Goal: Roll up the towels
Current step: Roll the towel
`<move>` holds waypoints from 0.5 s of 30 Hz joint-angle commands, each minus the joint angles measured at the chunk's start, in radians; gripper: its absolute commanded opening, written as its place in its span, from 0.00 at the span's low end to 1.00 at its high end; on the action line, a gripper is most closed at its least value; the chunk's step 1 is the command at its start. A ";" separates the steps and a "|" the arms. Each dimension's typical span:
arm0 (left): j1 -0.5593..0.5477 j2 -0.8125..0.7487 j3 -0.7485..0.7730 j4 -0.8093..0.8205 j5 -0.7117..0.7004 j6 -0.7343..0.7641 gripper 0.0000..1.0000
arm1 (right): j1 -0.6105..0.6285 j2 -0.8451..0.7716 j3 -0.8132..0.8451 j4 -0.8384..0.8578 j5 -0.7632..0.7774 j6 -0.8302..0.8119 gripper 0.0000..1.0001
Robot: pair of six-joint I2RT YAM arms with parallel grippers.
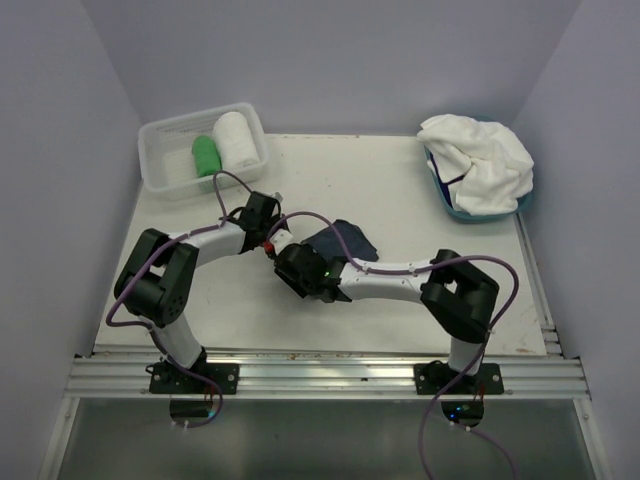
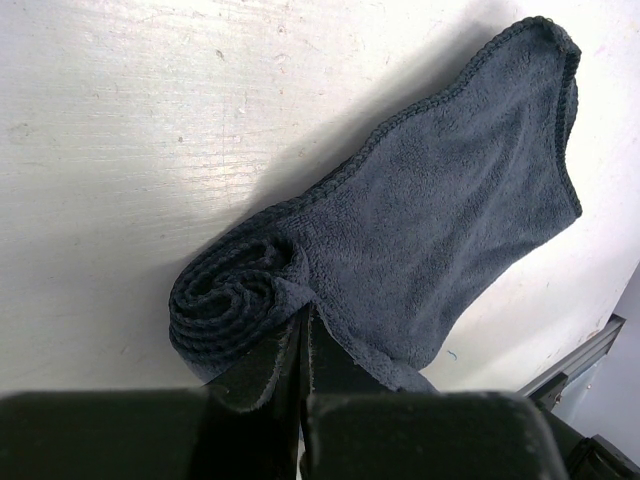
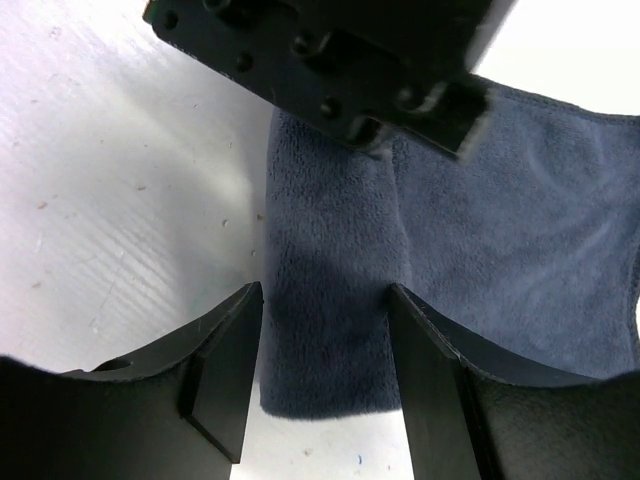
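Note:
A dark navy towel lies mid-table, one end wound into a tight roll and the rest flat. My left gripper is shut, its tips pinching the fabric where the roll meets the flat part. My right gripper stands open astride the other end of the roll, a finger close on each side. In the top view both grippers meet over the navy towel: left gripper, right gripper. A heap of white towels fills the light blue tub at the back right.
A clear plastic basket at the back left holds a rolled green towel and a rolled white towel. Walls close in the table on the left, right and back. A metal rail runs along the near edge.

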 commanded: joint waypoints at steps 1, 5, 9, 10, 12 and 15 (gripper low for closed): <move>0.003 -0.017 -0.016 -0.050 -0.002 0.029 0.03 | 0.001 0.039 0.033 0.034 0.031 -0.020 0.57; 0.003 -0.017 -0.017 -0.053 -0.004 0.027 0.03 | 0.001 0.068 0.032 0.043 0.002 0.002 0.57; 0.004 -0.022 -0.016 -0.057 -0.008 0.027 0.04 | 0.001 0.105 0.016 0.055 0.016 0.017 0.57; 0.004 -0.025 -0.016 -0.059 -0.008 0.029 0.04 | 0.001 0.112 0.006 0.058 0.024 0.028 0.56; 0.006 -0.026 -0.014 -0.064 -0.008 0.029 0.04 | 0.001 0.112 -0.007 0.065 0.025 0.049 0.45; 0.009 -0.034 -0.012 -0.064 -0.002 0.026 0.04 | 0.000 0.085 -0.028 0.066 -0.005 0.095 0.15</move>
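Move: The right hand is open just above the near part of the blue towel's roll, whose middle lies about 3 cm ahead, 2 cm to its left and 4 cm below. The towel's unrolled flap lies about 6 cm ahead of that hand, 6 cm to its right and 5 cm down. From the left hand, shut at the roll's far end, the roll's middle is some 4 cm back, 4 cm right and 1 cm below. The right hand sinks about 3 cm astride the roll and pinches it, the left still holding its far end. ##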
